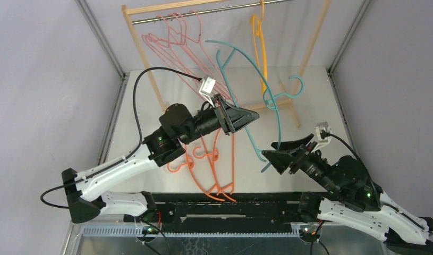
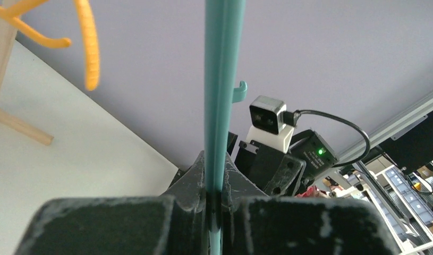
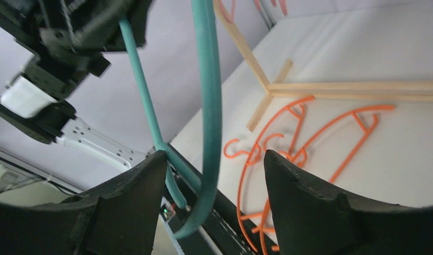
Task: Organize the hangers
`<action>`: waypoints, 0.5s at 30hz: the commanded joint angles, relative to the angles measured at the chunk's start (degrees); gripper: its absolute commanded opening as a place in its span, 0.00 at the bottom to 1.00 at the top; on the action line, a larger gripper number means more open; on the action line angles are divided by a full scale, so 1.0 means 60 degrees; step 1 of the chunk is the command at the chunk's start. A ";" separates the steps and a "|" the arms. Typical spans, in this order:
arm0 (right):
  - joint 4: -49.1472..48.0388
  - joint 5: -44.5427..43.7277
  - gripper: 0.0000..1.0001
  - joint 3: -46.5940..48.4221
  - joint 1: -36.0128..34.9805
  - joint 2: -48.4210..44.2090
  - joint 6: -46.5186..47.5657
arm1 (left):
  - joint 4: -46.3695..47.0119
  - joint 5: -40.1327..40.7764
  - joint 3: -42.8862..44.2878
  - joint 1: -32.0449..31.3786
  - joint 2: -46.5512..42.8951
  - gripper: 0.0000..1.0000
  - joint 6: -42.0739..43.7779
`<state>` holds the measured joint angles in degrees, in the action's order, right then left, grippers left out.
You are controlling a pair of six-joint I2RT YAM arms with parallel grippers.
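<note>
The teal hanger (image 1: 267,93) hangs in mid-air over the table, and my left gripper (image 1: 252,115) is shut on one of its bars. In the left wrist view that teal bar (image 2: 223,79) runs straight up out of the shut left gripper (image 2: 215,197). My right gripper (image 1: 272,152) is open around the hanger's lower corner. The curved teal bar (image 3: 209,95) passes between the spread right fingers (image 3: 214,166) with a gap on both sides. Pink hangers (image 1: 171,37) and a yellow-orange hanger (image 1: 262,42) hang from the rod. Orange hangers (image 1: 203,164) lie on the table.
The wooden-framed rack (image 1: 145,58) with its metal rod (image 1: 203,11) stands at the back, and its feet (image 3: 336,87) rest on the table. A black rail (image 1: 230,204) runs along the near edge between the arm bases. Grey walls enclose both sides.
</note>
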<state>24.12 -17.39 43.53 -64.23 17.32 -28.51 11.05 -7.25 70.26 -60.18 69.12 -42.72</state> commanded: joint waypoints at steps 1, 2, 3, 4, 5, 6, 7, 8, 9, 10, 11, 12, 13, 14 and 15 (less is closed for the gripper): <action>-0.1766 0.0398 0.73 0.0356 -0.0018 0.0365 -0.0021 | 0.0099 -0.0387 -0.0008 -0.0055 -0.0257 0.00 -0.0144; -0.1814 0.0551 0.71 0.0420 -0.0018 0.0453 -0.0043 | 0.0119 -0.0400 -0.0030 -0.0058 -0.0256 0.00 -0.0156; -0.1873 0.0708 0.69 0.0472 -0.0018 0.0546 -0.0073 | 0.0152 -0.0412 -0.0066 -0.0051 -0.0263 0.00 -0.0173; -0.1908 0.0815 0.66 0.0534 -0.0018 0.0653 -0.0088 | 0.0151 -0.0425 -0.0110 -0.0058 -0.0277 0.00 -0.0188; -0.1941 0.0905 0.61 0.0622 -0.0018 0.0745 -0.0097 | 0.0164 -0.0419 -0.0180 -0.0053 -0.0291 0.00 -0.0210; -0.1978 0.0990 0.59 0.0686 -0.0018 0.0832 -0.0097 | 0.0189 -0.0415 -0.0244 -0.0054 -0.0328 0.00 -0.0225; -0.1985 0.1066 0.57 0.0762 -0.0020 0.0905 -0.0100 | 0.0207 -0.0392 -0.0325 -0.0050 -0.0380 0.00 -0.0233; -0.1960 0.1158 0.53 0.0828 -0.0018 0.1000 -0.0088 | 0.0209 -0.0353 -0.0414 -0.0053 -0.0431 0.00 -0.0226; -0.1925 0.1352 0.47 0.0902 -0.0018 0.1087 -0.0084 | 0.0222 -0.0313 -0.0483 -0.0054 -0.0497 0.00 -0.0209; -0.1877 0.1549 0.39 0.0946 -0.0018 0.1171 -0.0097 | 0.0193 -0.0244 -0.0554 -0.0058 -0.0544 0.00 -0.0172; -0.1753 0.1702 0.34 0.1016 -0.0027 0.1282 -0.0135 | 0.0127 -0.0203 -0.0565 -0.0056 -0.0581 0.00 -0.0107; -0.1622 0.1800 0.32 0.1092 -0.0019 0.1375 -0.0228 | 0.0025 -0.0155 -0.0563 -0.0054 -0.0621 0.00 -0.0038; -0.1483 0.1869 0.32 0.1140 -0.0018 0.1458 -0.0309 | -0.0043 -0.0124 -0.0557 -0.0059 -0.0638 0.00 0.0014; -0.1375 0.1912 0.31 0.1163 -0.0018 0.1511 -0.0401 | -0.0082 -0.0090 -0.0549 -0.0055 -0.0655 0.00 0.0061; -0.1188 0.1854 0.31 0.1222 -0.0018 0.1532 -0.0516 | -0.0137 -0.0064 -0.0530 -0.0050 -0.0665 0.00 0.0104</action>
<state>17.41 -10.35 47.75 -64.16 24.97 -29.52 10.13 -8.78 67.20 -60.36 66.32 -43.99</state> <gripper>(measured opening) 0.318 0.080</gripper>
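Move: The right hand's open fingers straddle the way to the near shoulder bar of the teal hanger, about 2 cm ahead, 2 cm left and 2 cm above. From that hand the hanger's collar is some 13 cm ahead, 3 cm left and 8 cm up, its lower end about 3 cm back, 4 cm left and 3 cm down. The left hand still grips the bottom bar; that shoulder bar lies roughly 13 cm to its right, 3 cm back and 10 cm below. The right fingers close around the teal hanger's near shoulder bar, from wide to about a third open, while the hand goes up and left about 5 cm in all, reaching in towards the bar and turning slightly counter-clockwise. The left hand keeps its pinch on the bottom bar, easing roughly 1 cm back and 1 cm down. ##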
